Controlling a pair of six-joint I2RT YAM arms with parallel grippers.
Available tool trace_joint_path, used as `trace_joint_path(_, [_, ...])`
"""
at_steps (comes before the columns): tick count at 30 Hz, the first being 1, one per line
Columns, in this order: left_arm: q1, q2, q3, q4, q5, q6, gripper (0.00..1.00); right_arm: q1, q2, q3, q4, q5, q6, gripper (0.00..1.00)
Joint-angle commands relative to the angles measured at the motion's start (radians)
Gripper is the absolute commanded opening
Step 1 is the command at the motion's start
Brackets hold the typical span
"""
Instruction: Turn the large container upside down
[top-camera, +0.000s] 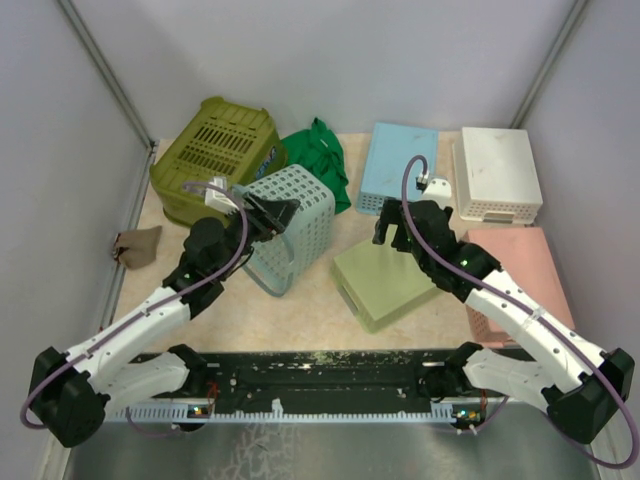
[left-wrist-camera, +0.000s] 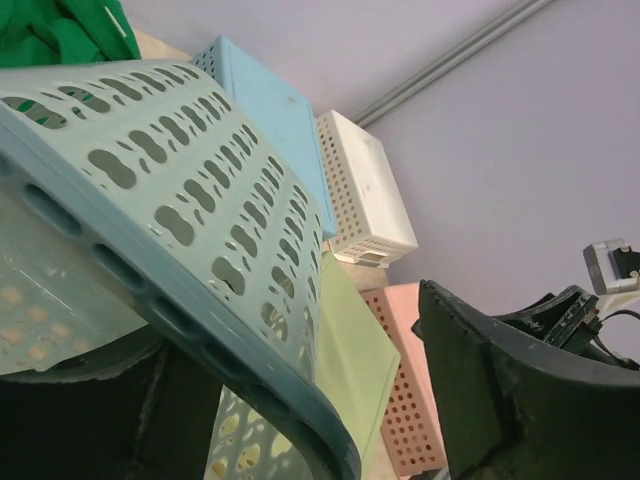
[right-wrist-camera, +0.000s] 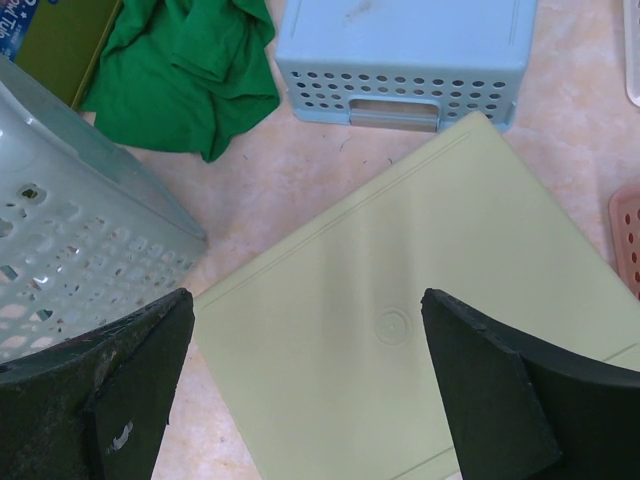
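Observation:
The large container is a pale teal perforated basket (top-camera: 300, 225), tipped on its side in the middle left of the table, its mouth facing the near left. My left gripper (top-camera: 272, 215) is open at its upper rim. In the left wrist view the basket's rim (left-wrist-camera: 250, 350) passes between the wide-apart jaws of the left gripper (left-wrist-camera: 330, 385), close to the left finger (left-wrist-camera: 90, 420). My right gripper (top-camera: 392, 228) is open and empty. It hovers over a pale green upturned container (top-camera: 385, 285). The basket also shows in the right wrist view (right-wrist-camera: 70, 230), left of the right gripper (right-wrist-camera: 305, 310).
An olive basket (top-camera: 215, 155) stands at the back left, with a green cloth (top-camera: 320, 160) beside it. Blue (top-camera: 400, 165), white (top-camera: 497, 170) and pink (top-camera: 515, 270) upturned containers fill the back and right. A brown rag (top-camera: 138, 245) lies at the left wall.

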Motion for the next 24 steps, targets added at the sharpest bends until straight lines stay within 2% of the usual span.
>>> trace_joint_path(1, [-0.005, -0.025, 0.045, -0.073, 0.034, 0.142, 0.82, -0.007, -0.019, 0.021, 0.011, 0.035, -0.022, 0.96])
trace_joint_path(4, [-0.005, -0.055, 0.046, -0.125, 0.115, 0.254, 0.91, -0.007, -0.019, 0.024, 0.012, 0.040, -0.026, 0.96])
trace_joint_path(8, [-0.005, -0.144, 0.022, -0.213, 0.151, 0.379, 0.99, -0.007, -0.015, 0.026, 0.016, 0.038, -0.031, 0.96])
trace_joint_path(16, [-0.005, -0.325, -0.096, -0.273, 0.215, 0.548, 1.00, -0.007, 0.005, 0.033, 0.032, 0.017, -0.027, 0.96])
trace_joint_path(20, [-0.005, -0.351, -0.143, -0.304, 0.284, 0.637, 1.00, -0.007, 0.004, 0.041, 0.026, 0.023, -0.031, 0.96])
trace_joint_path(24, [-0.005, -0.341, -0.136, -0.361, 0.260, 0.678, 0.99, -0.006, -0.009, 0.042, 0.013, 0.035, -0.038, 0.96])
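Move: The pale blue large container lies on its side with its rim between the loosened left fingers, its middle some 5 cm ahead, 3 cm right and 12 cm below this hand. The olive crate sits about 20 cm ahead and 14 cm left, the green cloth 21 cm ahead and 7 cm right, the pale green container 21 cm right and 5 cm back. From the right hand the large container is roughly 21 cm left, 1 cm ahead and 7 cm below. The left fingers come free of the large container's rim, opening the rest of the way, and the hand draws back about 7 cm and slightly left, out in front of the open mouth. It ends by sinking some 5 cm, while the wrist rolls about 30 degrees, its left side rising, and the fingers tip up and swing a little clockwise. ##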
